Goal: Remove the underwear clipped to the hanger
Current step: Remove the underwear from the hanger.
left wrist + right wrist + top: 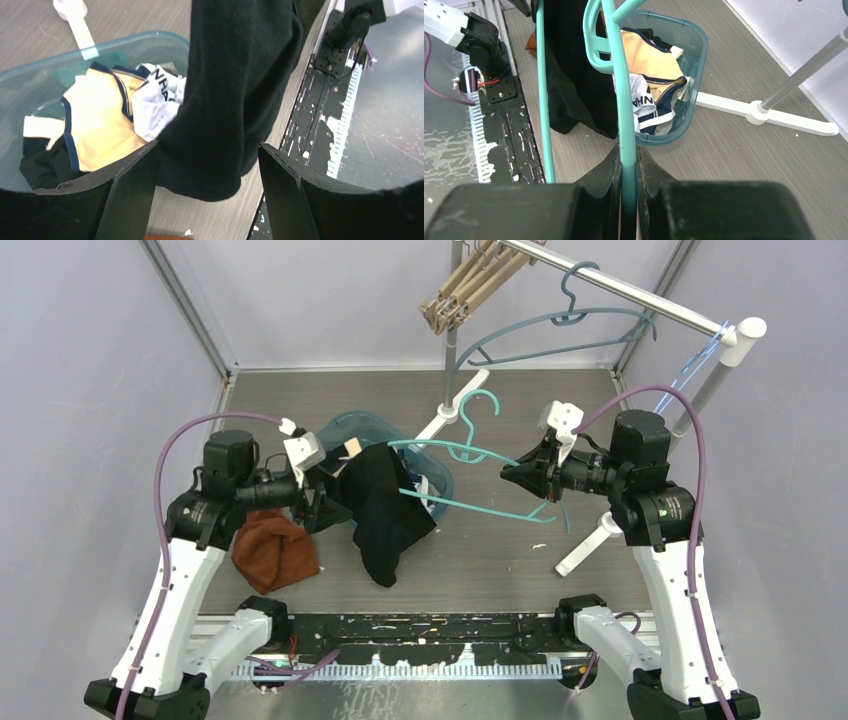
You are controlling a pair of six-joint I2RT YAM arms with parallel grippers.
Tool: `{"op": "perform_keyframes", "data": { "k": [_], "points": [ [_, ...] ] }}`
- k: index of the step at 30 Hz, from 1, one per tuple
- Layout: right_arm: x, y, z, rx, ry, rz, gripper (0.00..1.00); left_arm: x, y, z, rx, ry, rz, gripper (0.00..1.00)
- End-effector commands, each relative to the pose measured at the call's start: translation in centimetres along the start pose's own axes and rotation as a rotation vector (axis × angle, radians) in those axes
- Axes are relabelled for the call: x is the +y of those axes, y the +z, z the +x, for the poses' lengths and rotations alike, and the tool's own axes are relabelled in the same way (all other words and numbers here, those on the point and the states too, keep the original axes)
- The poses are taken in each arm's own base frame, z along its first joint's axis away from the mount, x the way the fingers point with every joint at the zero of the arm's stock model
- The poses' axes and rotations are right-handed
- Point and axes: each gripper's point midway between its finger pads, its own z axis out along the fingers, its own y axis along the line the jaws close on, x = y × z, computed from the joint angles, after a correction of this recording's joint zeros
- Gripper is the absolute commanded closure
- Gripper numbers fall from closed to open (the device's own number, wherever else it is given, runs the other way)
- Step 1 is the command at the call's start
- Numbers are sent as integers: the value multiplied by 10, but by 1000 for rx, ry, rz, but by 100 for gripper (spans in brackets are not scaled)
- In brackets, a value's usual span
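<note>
A black pair of underwear (385, 510) hangs from a teal hanger (470, 502) over the front of a bin; how it is fastened to the hanger is hidden. My right gripper (512, 475) is shut on one bar of the hanger (626, 100), the bar pinched between its fingertips (628, 150). My left gripper (325, 502) is level with the cloth's lower part. In the left wrist view its jaws stand open (207, 150) on either side of the black underwear (230, 90). The left finger (132, 185) is against the cloth and the right one is apart from it.
A clear teal bin (345, 428) behind the cloth holds yellow, white and dark garments (105, 120). A brown cloth (275, 548) lies by the left arm. A clothes rail (640, 295) at the back right carries a grey-blue hanger (560, 335) and wooden hangers (470, 285); its white foot (590, 545) lies near the right arm.
</note>
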Motion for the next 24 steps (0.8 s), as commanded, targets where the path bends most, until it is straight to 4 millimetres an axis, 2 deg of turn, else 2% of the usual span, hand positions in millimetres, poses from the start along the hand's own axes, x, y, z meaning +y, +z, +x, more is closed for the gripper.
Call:
{"op": "perform_keyframes", "data": {
  "k": [1, 8, 10, 14, 18, 20, 22, 24],
  "points": [
    [8, -7, -27, -74, -55, -24, 99, 3, 4, -35, -123, 47, 29, 31],
    [8, -6, -27, -73, -53, -27, 99, 3, 8, -30, -127, 37, 43, 43],
    [7, -7, -28, -73, -54, -22, 99, 2, 7, -28, -124, 42, 37, 50],
    [3, -7, -29, -70, -57, -8, 99, -3, 0, -23, -92, 80, 28, 72],
    [-3, -9, -29, -63, -63, 25, 99, -6, -12, -17, -46, 131, -4, 81],
    [-6, -10, -27, -56, -64, 46, 99, -2, -18, -20, -43, 151, -44, 87],
    [-11, -11, -25, -50, -66, 65, 99, 8, -26, -27, -46, 145, -110, 99],
    [-16, -12, -23, -43, -65, 86, 99, 20, -37, -33, -40, 131, -190, 100]
  ]
}}
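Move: Just to the left hand's right, roughly 11 cm off to its middle and about level in reach, the black underwear hangs at nearly its height, its near edge between the open fingers. The hanger's middle is some 28 cm right and 8 cm ahead, 5 cm up; the basket about 10 cm right, 9 cm ahead, 24 cm down. From the right hand, which holds the hanger's other end, the underwear lies about 29 cm left, 8 cm back and 8 cm lower. Closing on the near edge of the black underwear, the left fingers go from three-quarters open to shut and pinch the cloth. Meanwhile the hand edges about 1 cm right, forward and up, eases back, then draws some 2 cm to the left, away from the hanger, rising slightly. The right hand keeps its grip on the hanger and holds nearly still. ##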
